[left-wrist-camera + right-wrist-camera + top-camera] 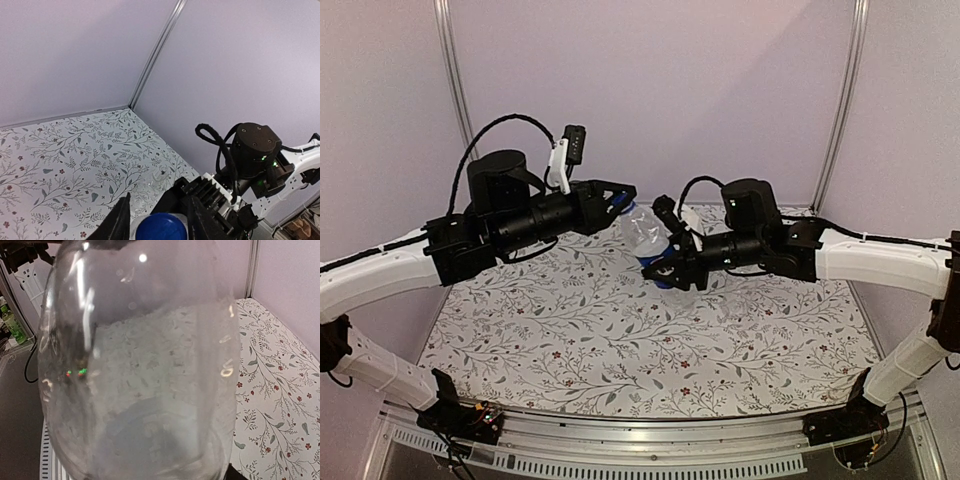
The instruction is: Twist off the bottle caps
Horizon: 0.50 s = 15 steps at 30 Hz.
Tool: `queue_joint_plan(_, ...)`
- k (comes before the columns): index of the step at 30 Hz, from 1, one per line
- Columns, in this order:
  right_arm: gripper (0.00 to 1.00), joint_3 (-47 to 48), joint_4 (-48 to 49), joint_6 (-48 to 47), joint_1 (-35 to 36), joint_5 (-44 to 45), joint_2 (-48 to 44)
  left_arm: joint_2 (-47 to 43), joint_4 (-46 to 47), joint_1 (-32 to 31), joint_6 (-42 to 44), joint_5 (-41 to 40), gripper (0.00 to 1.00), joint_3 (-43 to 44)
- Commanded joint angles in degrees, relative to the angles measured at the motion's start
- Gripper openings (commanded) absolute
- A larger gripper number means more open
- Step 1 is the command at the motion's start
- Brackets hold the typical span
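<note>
A clear bottle (645, 235) with a blue label hangs tilted above the table, neck toward the left arm. My right gripper (670, 266) is shut on its lower body; in the right wrist view the bottle (140, 370) fills the frame and hides the fingers. The blue cap (161, 228) sits on the neck between the fingers of my left gripper (160, 220). The jaws stand just off its sides, with a thin gap showing on the left. Another see-through bottle (160, 176) lies on the cloth beyond.
The floral cloth (620, 340) covers the table below both arms. Pale walls with metal posts (840, 100) close in the back and sides. The right arm's wrist (255, 155) and cable sit close in front of the left gripper.
</note>
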Motion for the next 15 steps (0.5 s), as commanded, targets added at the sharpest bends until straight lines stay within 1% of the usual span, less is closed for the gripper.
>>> queue_joint_plan(1, 0.47, 0.87, -0.78, -0.91, -0.27, -1.41, 0.43, -0.34, -0.82, -0.49, 1.33, -2.31, 0.44, 1.34)
queue_joint_plan(6, 0.47, -0.52, -0.6, -1.88, -0.27, -6.09, -0.27, -2.11, 1.25, -0.16, 6.21, 1.31, 0.67, 0.84)
queue_joint_plan(8, 0.47, -1.1, -0.47, -2.08, -0.27, -8.04, -0.51, -2.68, 1.28, 0.07, 7.98, 3.35, 0.74, 0.84)
queue_joint_plan(11, 0.47, -1.62, -0.33, -2.03, -0.27, -9.89, -0.9, -3.55, 1.35, 0.68, 10.01, 8.08, 0.81, 0.6)
queue_joint_plan(15, 0.47, -1.9, -0.33, -2.35, -0.27, -13.62, -1.07, -5.02, 1.91, 2.08, 12.59, 15.79, 0.87, -0.21)
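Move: The bottle's blue cap is already between the left finger pads, roughly 1 cm below their midpoint. The Pepsi bottle's middle lies about 3 cm back, 7 cm to the right and 12 cm below the left hand. From the right hand, which is closed round the bottle, the cap is some 3 cm ahead, 7 cm left and 11 cm above. A clear bottle stands about 6 cm ahead, 19 cm right and 15 cm below the right hand. The left fingers, shut on the cap at the outset, spread until nearly wide open and let go; after barely moving at first, the left hand backs off about 2 cm towards the base and rises about 2 cm, its fingertips tipping up and swinging clockwise by under 10 degrees. Meanwhile the right hand keeps its unchanged grip on the Pepsi bottle and draws it back some 2.5 cm and slightly down, turning it about 10 degrees counter-clockwise, so the cap drops below the opened left fingers. ##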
